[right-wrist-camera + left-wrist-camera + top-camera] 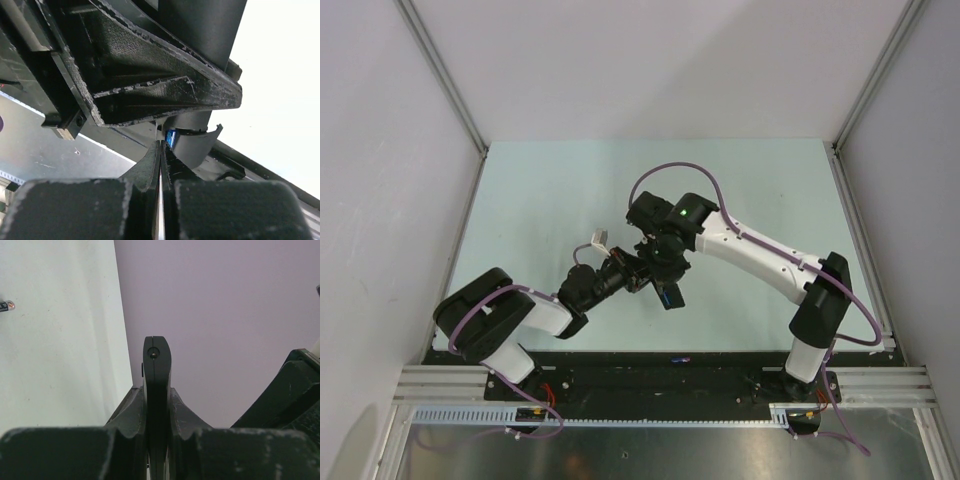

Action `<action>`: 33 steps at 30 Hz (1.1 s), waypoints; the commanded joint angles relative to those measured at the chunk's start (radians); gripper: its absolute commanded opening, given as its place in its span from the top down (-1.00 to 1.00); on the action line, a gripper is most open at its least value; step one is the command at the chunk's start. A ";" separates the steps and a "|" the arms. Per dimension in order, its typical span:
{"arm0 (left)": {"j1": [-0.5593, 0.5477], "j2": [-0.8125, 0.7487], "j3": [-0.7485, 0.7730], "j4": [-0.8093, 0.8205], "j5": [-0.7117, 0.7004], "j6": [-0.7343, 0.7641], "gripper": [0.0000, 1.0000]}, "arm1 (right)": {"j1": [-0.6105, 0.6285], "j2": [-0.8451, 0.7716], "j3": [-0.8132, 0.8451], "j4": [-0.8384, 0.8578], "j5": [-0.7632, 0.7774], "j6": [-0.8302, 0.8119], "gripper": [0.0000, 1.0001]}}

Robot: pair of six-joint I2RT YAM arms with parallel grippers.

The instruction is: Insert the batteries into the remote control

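Note:
The remote control (pixel 157 370), a slim black bar seen edge-on, stands between the fingers of my left gripper (pixel 157 405), which is shut on it. From above, the remote (pixel 670 296) is held over the middle of the table, with a blue spot at its near end. My right gripper (pixel 161 145) is shut, fingers pressed together with nothing between them. Its tips are right against a bright blue battery (pixel 171 137) set in a grey curved part of the remote. Both grippers (pixel 650 272) meet at the same spot. Another battery (pixel 6 305) lies on the table.
The pale green table (pixel 550 200) is boxed in by white walls with metal posts. A small reddish battery (pixel 680 358) lies on the black rail at the near edge. The left gripper's black body (pixel 150 75) fills the upper half of the right wrist view.

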 commanded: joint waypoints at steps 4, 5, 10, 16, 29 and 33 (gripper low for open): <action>-0.004 -0.033 0.000 0.394 0.003 -0.022 1.00 | 0.011 0.026 0.052 0.005 0.022 0.012 1.00; -0.004 -0.035 0.000 0.394 0.005 -0.021 1.00 | 0.011 0.023 0.050 0.005 0.022 0.012 1.00; 0.000 -0.035 -0.003 0.394 0.002 -0.021 0.99 | 0.006 0.020 0.061 0.000 0.034 0.015 1.00; 0.031 -0.041 -0.032 0.394 -0.007 -0.018 1.00 | -0.052 -0.075 0.093 0.050 0.084 0.033 1.00; 0.059 -0.192 -0.141 0.394 0.042 0.016 1.00 | -0.201 -0.467 -0.695 0.672 0.097 0.023 0.40; 0.060 -0.343 -0.250 0.389 0.037 0.061 0.99 | -0.131 -0.397 -0.718 0.744 0.169 -0.069 0.16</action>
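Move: Some 6 cm to the right of the right fingertips, about 3 cm farther out and roughly 15 cm below, the battery cover lies on the table. The remote, still in the left grip, has its middle about 2 cm left of the right hand, 2 cm ahead and 1 cm lower; the loose silver battery lies some 12 cm ahead, 4 cm right and 16 cm down. From the left hand the cover is about 10 cm right, level in reach and 14 cm below. Leaving the battery bay, where its shut fingertips linger at first, the right hand lifts about 5 cm forward and up, swings some 9 cm right, then drops about 10 cm towards the battery cover, its fingers opening to about a third and swinging out forward. The left hand keeps hold of the remote and late on draws it about 5 cm left and back, out of the way. ##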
